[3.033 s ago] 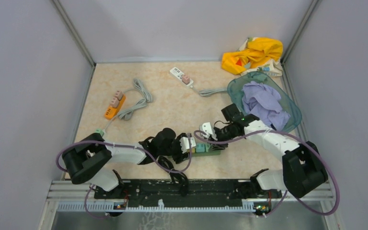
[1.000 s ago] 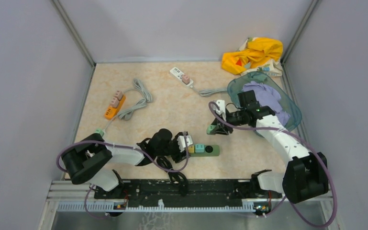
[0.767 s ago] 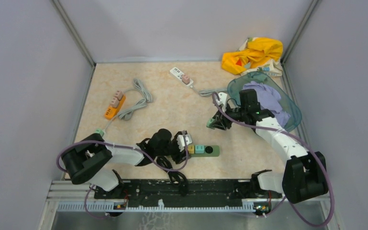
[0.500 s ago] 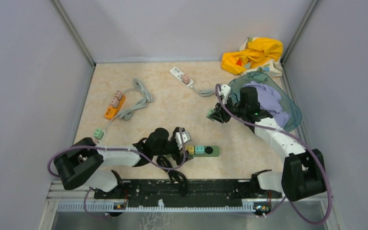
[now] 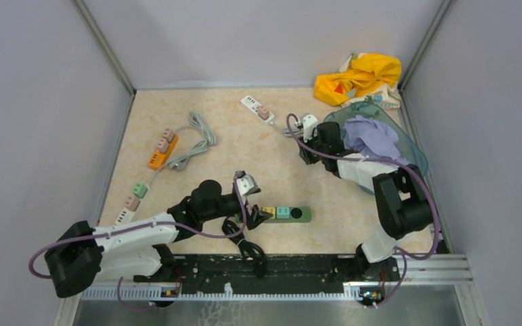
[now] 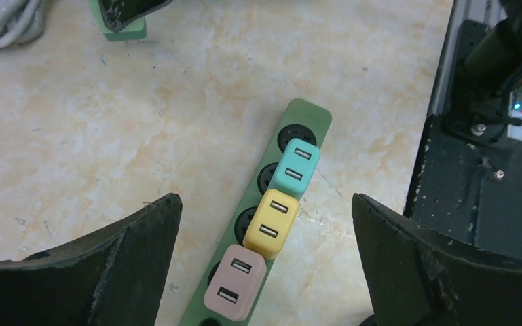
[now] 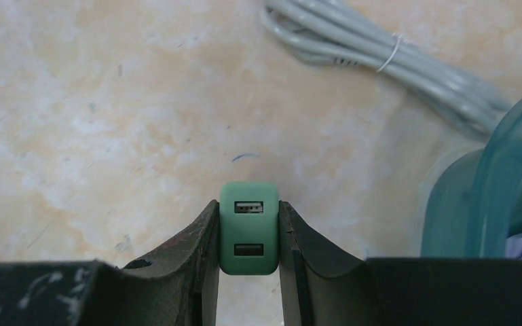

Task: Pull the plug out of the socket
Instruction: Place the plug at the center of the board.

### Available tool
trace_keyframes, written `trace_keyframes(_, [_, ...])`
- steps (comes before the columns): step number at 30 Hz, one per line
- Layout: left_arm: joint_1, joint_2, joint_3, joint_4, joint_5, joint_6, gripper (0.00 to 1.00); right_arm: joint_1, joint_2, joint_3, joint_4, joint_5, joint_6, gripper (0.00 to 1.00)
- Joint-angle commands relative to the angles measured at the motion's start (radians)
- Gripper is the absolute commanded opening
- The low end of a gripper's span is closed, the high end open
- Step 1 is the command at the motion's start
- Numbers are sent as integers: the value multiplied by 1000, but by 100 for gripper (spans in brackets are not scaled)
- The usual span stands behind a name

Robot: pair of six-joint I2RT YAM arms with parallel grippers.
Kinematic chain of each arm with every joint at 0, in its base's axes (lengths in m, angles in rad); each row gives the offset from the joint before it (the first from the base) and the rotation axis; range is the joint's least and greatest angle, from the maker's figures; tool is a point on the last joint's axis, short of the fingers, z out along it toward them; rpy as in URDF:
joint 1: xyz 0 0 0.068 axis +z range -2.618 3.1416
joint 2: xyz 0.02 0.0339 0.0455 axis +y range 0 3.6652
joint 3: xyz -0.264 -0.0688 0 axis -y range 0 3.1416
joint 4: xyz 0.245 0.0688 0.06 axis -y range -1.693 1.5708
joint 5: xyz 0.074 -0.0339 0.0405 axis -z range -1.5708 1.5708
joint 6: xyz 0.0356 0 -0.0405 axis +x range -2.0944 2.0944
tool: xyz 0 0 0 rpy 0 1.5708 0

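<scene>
The green socket strip lies near the front of the table. A teal plug, a yellow plug and a pink plug sit in it in a row, and its end socket is bare. My left gripper hovers over the strip's left end, open wide and touching nothing. My right gripper is farther back, shut on a green plug held just above the tabletop, away from the strip.
A teal basket with purple cloth stands right of my right gripper; a grey cable lies ahead of it. At the back are a white strip and yellow cloth. An orange strip and a white strip with two plugs in it lie left.
My left gripper has opened, let go of the strip's end and drawn back. My right gripper has carried the green plug away from the strip toward the back, beside the basket.
</scene>
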Motion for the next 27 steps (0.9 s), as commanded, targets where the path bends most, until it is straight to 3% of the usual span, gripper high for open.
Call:
trace_keyframes(1, [-1,-127,-37,-22,-43,-120,100,45,84,101,154,284,-87,13])
trace_keyframes(4, [0,-206,-82,-19,-50,-171,100,54,160,113,197,428,-180,20])
trace_keyframes(9, [2,-300,-137,-8,-67,-230,100,55,157,65,263,451,-246,61])
trace_keyframes(12, [2,-322,-147,-11,-73,-239,100,55,102,58,226,392,-232,72])
trace_keyframes(18, [2,-337,-147,-15,-59,-270,100,53,-95,112,-29,124,-203,78])
trace_keyframes(24, [2,-360,-175,36,-57,-317,100,35,-281,145,-391,-409,-298,78])
trace_keyframes(27, [4,-374,-199,84,-76,-351,100,35,-346,127,-499,-595,-344,78])
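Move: The green plug, already pinched in the right hand, goes to a bare spot on the table about 6 cm ahead of that hand, 3 cm to its right and 3 cm below. The grey cable bundle lies 12 cm ahead and 2 cm right, 5 cm below; the blue-green basket 3 cm ahead and 30 cm right; the green power strip 21 cm back and 11 cm left. From the left hand the spot is roughly 26 cm ahead, 18 cm right and 9 cm down. The green plug, still between the right fingers, is carried about 5 cm forward, then a little right and down onto the table short of the grey cable bundle, the wrist rolling some 20 degrees right side down. The right fingers open and let go, then the hand climbs about 12 cm while drawing back and left, turning counter-clockwise. The open left hand eases a few centimetres up, left and back from the green power strip. ##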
